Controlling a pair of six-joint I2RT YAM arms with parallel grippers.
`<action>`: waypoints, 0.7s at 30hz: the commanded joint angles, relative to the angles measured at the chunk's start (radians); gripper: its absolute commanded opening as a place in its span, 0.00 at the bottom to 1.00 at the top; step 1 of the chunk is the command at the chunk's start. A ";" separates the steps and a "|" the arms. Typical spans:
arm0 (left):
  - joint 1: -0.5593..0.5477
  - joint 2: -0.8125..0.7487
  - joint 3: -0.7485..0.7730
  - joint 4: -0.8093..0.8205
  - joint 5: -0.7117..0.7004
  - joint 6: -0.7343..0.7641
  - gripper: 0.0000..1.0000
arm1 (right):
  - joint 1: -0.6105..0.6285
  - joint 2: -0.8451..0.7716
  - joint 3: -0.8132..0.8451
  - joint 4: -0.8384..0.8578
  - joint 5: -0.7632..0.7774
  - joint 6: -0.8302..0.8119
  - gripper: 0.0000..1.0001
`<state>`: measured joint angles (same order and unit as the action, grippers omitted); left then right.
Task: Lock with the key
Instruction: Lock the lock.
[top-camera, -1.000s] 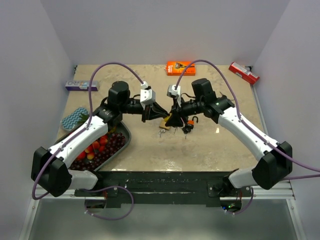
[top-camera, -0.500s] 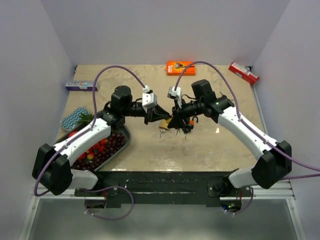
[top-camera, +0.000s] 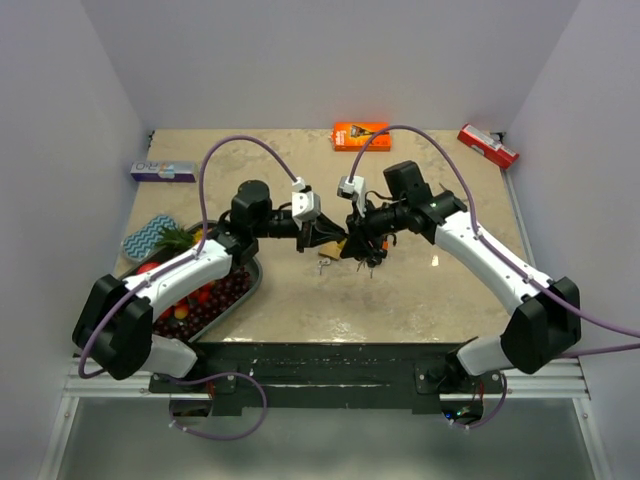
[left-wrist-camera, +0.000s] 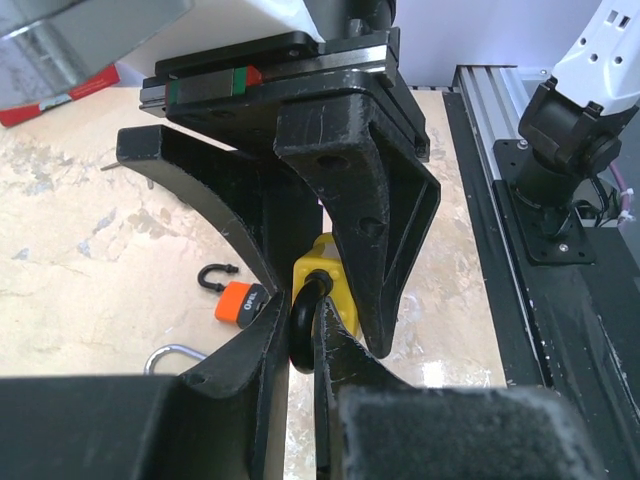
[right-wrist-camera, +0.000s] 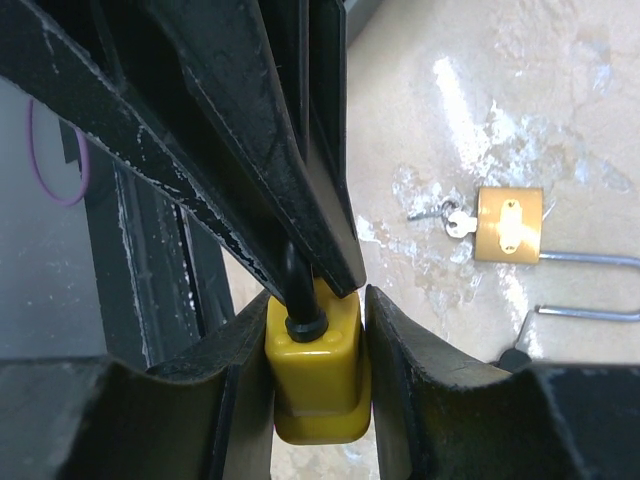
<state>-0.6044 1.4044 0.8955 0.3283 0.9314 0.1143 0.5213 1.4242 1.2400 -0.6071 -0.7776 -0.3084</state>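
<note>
A yellow padlock (right-wrist-camera: 315, 385) with a black shackle (left-wrist-camera: 303, 322) hangs above the table between both arms. My right gripper (right-wrist-camera: 315, 330) is shut on the yellow body (top-camera: 343, 241), one finger on each side. My left gripper (left-wrist-camera: 297, 345) is shut on the shackle loop, meeting the right gripper (top-camera: 352, 243) tip to tip; in the top view the left gripper (top-camera: 328, 237) sits just left of it. A small silver key (right-wrist-camera: 455, 222) lies against a brass padlock (right-wrist-camera: 508, 224) on the table. No key shows in the yellow padlock.
An orange padlock (left-wrist-camera: 238, 302) and the brass padlock's open silver shackle (left-wrist-camera: 172, 356) lie on the table under the grippers. A fruit tray (top-camera: 243, 290) and a blue sponge (top-camera: 148, 237) are at the left. An orange box (top-camera: 360, 135), a red box (top-camera: 488, 146) and a blue box (top-camera: 163, 172) line the far edge.
My left arm has swung to the right, bringing its wrist closer to the right gripper. The right arm has barely moved and still holds the yellow padlock.
</note>
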 joint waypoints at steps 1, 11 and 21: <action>-0.175 0.096 -0.098 -0.169 0.182 -0.068 0.00 | 0.029 -0.051 0.125 0.573 -0.186 0.032 0.00; -0.075 0.061 -0.030 -0.207 0.184 -0.108 0.00 | 0.026 -0.077 0.113 0.440 -0.178 -0.032 0.00; 0.112 -0.053 0.126 -0.270 0.167 -0.183 0.00 | -0.070 -0.113 0.052 0.261 -0.129 0.009 0.78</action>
<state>-0.5198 1.3872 0.9798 0.1505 1.0374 0.0208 0.4934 1.3796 1.2434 -0.4789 -0.8387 -0.3271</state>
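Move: The yellow padlock is held between both hands: the left pinches its black shackle, with the body about 3 cm to the right and 1 cm below that hand, while the right hand has the body between its fingers, roughly 1 cm to the left of its hand point. On the table, some 17 cm below, the brass padlock lies about 8 cm ahead of the right hand and 4 cm left, the orange padlock 8 cm ahead and 8 cm right. Shackle and body still gripped, the two hands first sink together by about half a centimetre and hold there, closed on the padlock. Then the right fingers open wide and let go of the body, that hand rising about 4.5 cm off it and slightly forward, while the left keeps its pinch on the shackle and draws some 2.5 cm left and 2 cm up, rolling about 10 degrees around its fingers. ##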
